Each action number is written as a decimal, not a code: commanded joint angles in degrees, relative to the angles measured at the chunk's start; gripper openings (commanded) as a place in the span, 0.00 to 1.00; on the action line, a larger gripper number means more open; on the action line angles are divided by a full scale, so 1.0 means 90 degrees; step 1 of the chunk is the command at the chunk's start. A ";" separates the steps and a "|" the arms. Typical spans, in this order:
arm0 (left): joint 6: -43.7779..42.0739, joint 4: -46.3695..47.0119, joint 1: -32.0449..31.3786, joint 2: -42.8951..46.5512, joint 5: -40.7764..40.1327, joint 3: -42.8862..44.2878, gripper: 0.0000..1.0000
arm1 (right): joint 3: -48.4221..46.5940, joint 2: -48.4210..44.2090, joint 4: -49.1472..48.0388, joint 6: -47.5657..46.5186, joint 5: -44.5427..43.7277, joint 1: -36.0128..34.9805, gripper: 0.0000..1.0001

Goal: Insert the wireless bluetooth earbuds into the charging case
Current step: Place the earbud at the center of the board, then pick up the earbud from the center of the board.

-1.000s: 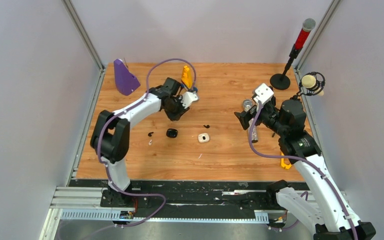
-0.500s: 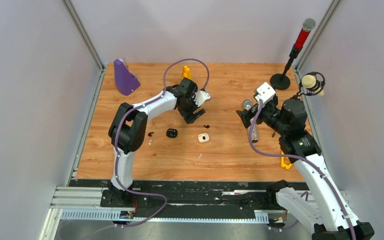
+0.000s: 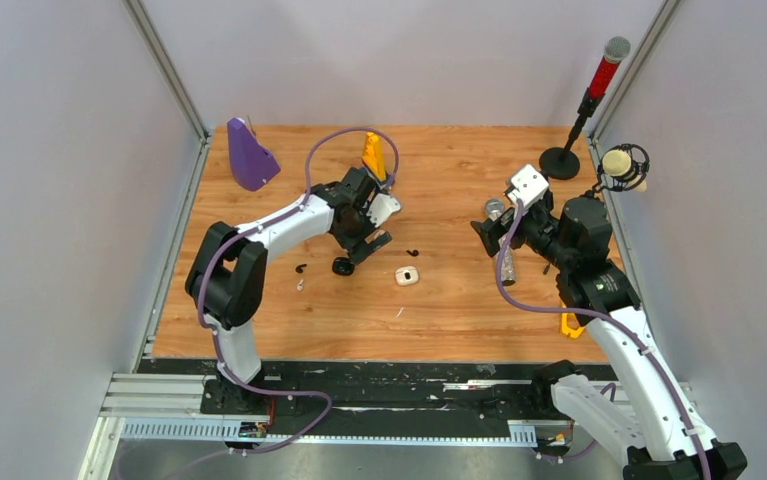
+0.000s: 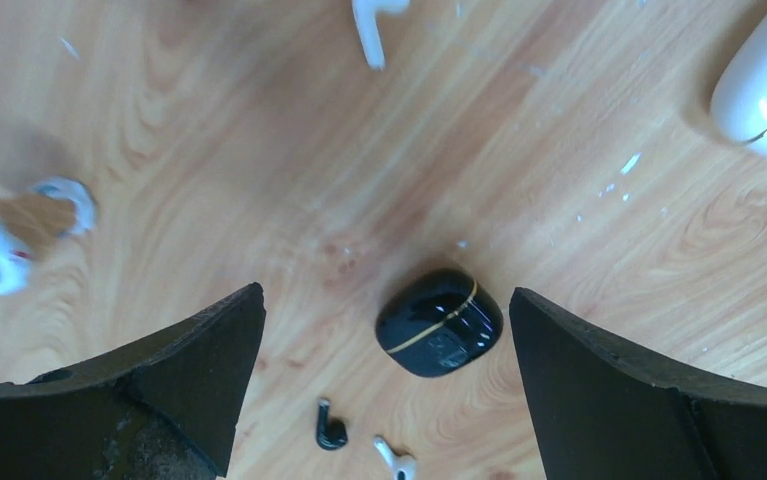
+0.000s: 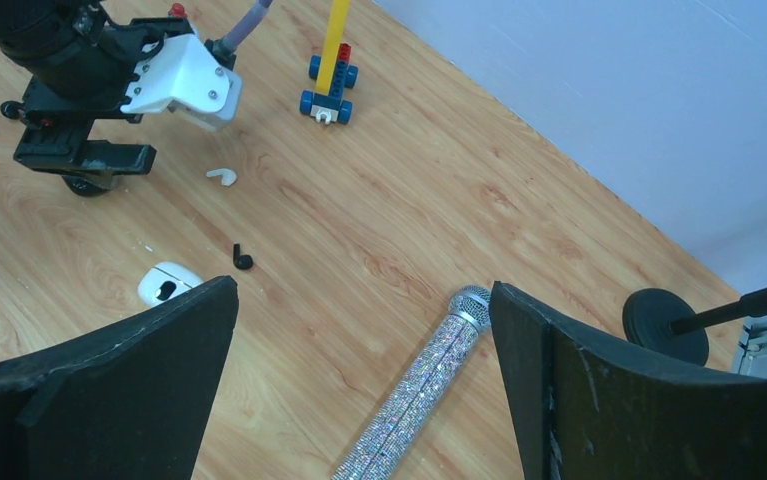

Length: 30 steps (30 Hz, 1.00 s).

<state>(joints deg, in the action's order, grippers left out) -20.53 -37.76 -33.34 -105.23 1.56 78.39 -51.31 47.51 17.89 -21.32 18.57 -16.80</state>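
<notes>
A glossy black charging case (image 4: 439, 322) with a gold seam lies shut on the wood, between and below the fingers of my open left gripper (image 4: 384, 293). Just left of the case lie a black earbud (image 4: 330, 428) and a white earbud (image 4: 396, 460). From above, the left gripper (image 3: 359, 243) hovers over the black case (image 3: 342, 267). A white case (image 3: 406, 276) sits to its right, with another black earbud (image 3: 412, 251) beyond it. Another white earbud (image 5: 221, 177) lies by the left wrist. My right gripper (image 5: 364, 288) hangs open and empty above a glitter microphone (image 5: 414, 390).
A purple block (image 3: 250, 155) stands at the back left and a yellow toy (image 3: 372, 155) on blue wheels behind the left gripper. A microphone stand (image 3: 560, 160) with a red microphone (image 3: 607, 65) is at the back right. A yellow piece (image 3: 570, 325) lies near the right arm.
The left gripper has gone from shut to open. It swung right, then came back towards me over the black case. The right arm has stayed put.
</notes>
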 commanded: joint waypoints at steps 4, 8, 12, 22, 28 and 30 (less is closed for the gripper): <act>0.0455 -0.0313 0.0339 0.0081 0.0068 -0.0247 1.00 | 0.0101 -0.0064 -0.0308 -0.0053 0.0107 0.0020 1.00; 0.0040 -0.0225 0.0969 0.0794 0.0522 -0.0594 1.00 | 0.0119 -0.0065 -0.0308 -0.0042 0.0227 0.0014 1.00; -0.0154 -0.0229 0.1580 0.1328 0.0422 -0.0924 1.00 | 0.0126 -0.0045 -0.0308 -0.0072 0.0280 -0.0007 1.00; -0.0203 0.0162 0.2062 0.0853 0.0144 -0.1627 0.72 | 0.0135 -0.0129 -0.0303 -0.0064 0.0270 -0.0070 1.00; -0.0160 0.0254 0.2147 0.0659 0.0149 -0.1721 0.59 | 0.0135 -0.0190 -0.0307 -0.0043 0.0290 -0.0069 1.00; -0.0151 0.0253 0.2159 0.0635 0.0179 -0.1740 0.56 | 0.0135 -0.0205 -0.0307 -0.0041 0.0290 -0.0075 1.00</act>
<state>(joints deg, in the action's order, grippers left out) -21.56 -37.43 -14.46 -99.72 2.63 62.57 -50.46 46.57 17.61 -21.37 20.10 -17.15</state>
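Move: The black earbud aimed at lies about 14 cm to the left hand's left, 4 cm back and 6 cm below. The black case is 3 cm back, 4 cm to the left and 5 cm below, close to the way there. A white earbud lies some 4 cm nearer the base than the black earbud. The white earbud just set down is 4 cm ahead and 5 cm to the right. From the right hand, the black earbud is roughly 42 cm to the left, level fore and aft, 28 cm below. Leftward goes the left hand, about 14 cm, past the black case to the black earbud: it dips and draws back slightly, lifts a few centimetres on the way across, then sinks some 6 cm over the earbud, easing back a little. The wrist turns about 15 degrees counter-clockwise, and late on the wide-open fingers narrow to just over half, ending on either side of the earbud without gripping it. ##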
